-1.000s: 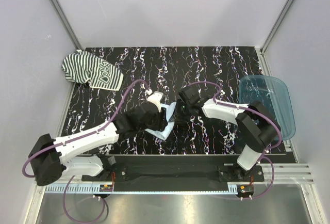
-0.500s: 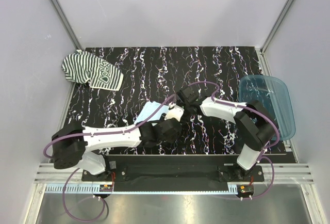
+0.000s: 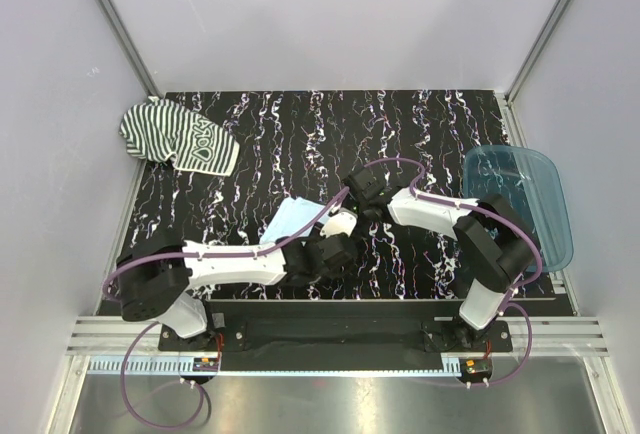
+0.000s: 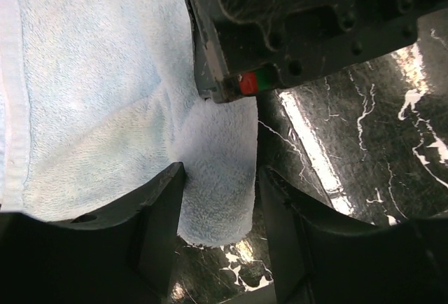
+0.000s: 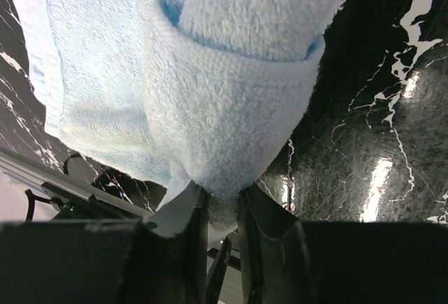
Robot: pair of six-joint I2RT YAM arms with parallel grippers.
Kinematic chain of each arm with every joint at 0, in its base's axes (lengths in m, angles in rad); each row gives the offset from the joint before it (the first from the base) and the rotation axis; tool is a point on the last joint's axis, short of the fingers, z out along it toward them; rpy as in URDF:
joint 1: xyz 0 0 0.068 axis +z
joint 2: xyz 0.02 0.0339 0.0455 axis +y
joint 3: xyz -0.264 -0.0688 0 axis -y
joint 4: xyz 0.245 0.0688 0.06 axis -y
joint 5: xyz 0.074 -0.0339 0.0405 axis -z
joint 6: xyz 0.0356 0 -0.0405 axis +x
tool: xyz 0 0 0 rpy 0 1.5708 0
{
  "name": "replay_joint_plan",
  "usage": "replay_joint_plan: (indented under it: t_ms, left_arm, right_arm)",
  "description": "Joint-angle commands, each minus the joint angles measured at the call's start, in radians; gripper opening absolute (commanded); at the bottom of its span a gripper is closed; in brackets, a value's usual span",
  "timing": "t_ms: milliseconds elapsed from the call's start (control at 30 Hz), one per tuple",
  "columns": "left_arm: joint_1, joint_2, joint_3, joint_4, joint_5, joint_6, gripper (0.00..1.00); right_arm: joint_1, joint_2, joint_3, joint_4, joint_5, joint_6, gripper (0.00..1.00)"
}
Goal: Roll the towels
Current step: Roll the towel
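Note:
The pale blue towel lies crumpled at the table's middle, near the front. My left gripper reaches in from the left along the near edge. In the left wrist view it is open around a rolled fold of this towel. My right gripper meets it from the right. In the right wrist view it is shut on a bunched fold of the same towel, which hangs lifted off the table. The striped towel lies crumpled at the far left corner, untouched.
A translucent blue plastic tray sits at the table's right edge. The black marbled table has white walls close on three sides. The right gripper's black body fills the top of the left wrist view.
My left arm has swung down along the near edge and its gripper has moved right and nearer. The pale blue towel now shows to its left. The right gripper has hardly moved.

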Motion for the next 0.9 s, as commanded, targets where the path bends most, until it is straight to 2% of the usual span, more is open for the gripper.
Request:
replay_joint_plan:
  t_ms: [0, 200, 300, 400, 467, 500, 533, 633, 867]
  left_arm:
    - [-0.004, 0.03, -0.02, 0.041, -0.036, -0.028, 0.5]
    - [-0.004, 0.049, -0.086, 0.082, -0.018, -0.053, 0.42]
    - [-0.002, 0.05, -0.103, 0.102, -0.008, -0.057, 0.3]
    - [-0.001, 0.049, -0.11, 0.113, -0.002, -0.05, 0.13]
    - [-0.001, 0.053, -0.112, 0.122, 0.008, -0.045, 0.08]
    - [0.001, 0.055, -0.112, 0.125, 0.012, -0.041, 0.05]
    - [0.001, 0.055, -0.113, 0.127, 0.015, -0.041, 0.04]
    - [0.003, 0.047, -0.116, 0.128, 0.021, -0.038, 0.03]
    - [0.019, 0.022, -0.129, 0.142, 0.045, -0.039, 0.03]
  right_arm:
    - [0.015, 0.01, 0.037, -0.057, 0.001, -0.026, 0.1]
    - [0.015, 0.012, 0.05, -0.075, -0.002, -0.038, 0.11]
    - [0.015, 0.01, 0.05, -0.077, -0.002, -0.038, 0.11]
    - [0.015, 0.012, 0.053, -0.084, -0.005, -0.043, 0.13]
    - [0.015, 0.009, 0.054, -0.087, -0.005, -0.046, 0.16]
    - [0.015, 0.007, 0.056, -0.096, -0.005, -0.047, 0.2]
    - [0.015, 0.007, 0.062, -0.107, 0.004, -0.055, 0.32]
    - [0.011, -0.004, 0.089, -0.162, 0.05, -0.073, 0.52]
    - [-0.097, -0.086, 0.143, -0.236, 0.072, -0.129, 0.68]
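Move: The near end of the rolled towel edge lies between the left hand's open fingers, straight below and about 2 cm down. The towel's flat part is centred roughly 9 cm to the left and 3 cm ahead of that hand, some 3 cm lower. The right hand still grips the roll a little farther out; from it, the near end is about 5 cm back, 1 cm left and 1 cm lower. The left sinks about 2 cm and pinches the roll's near end; then the right lets go, drawing rightward. ##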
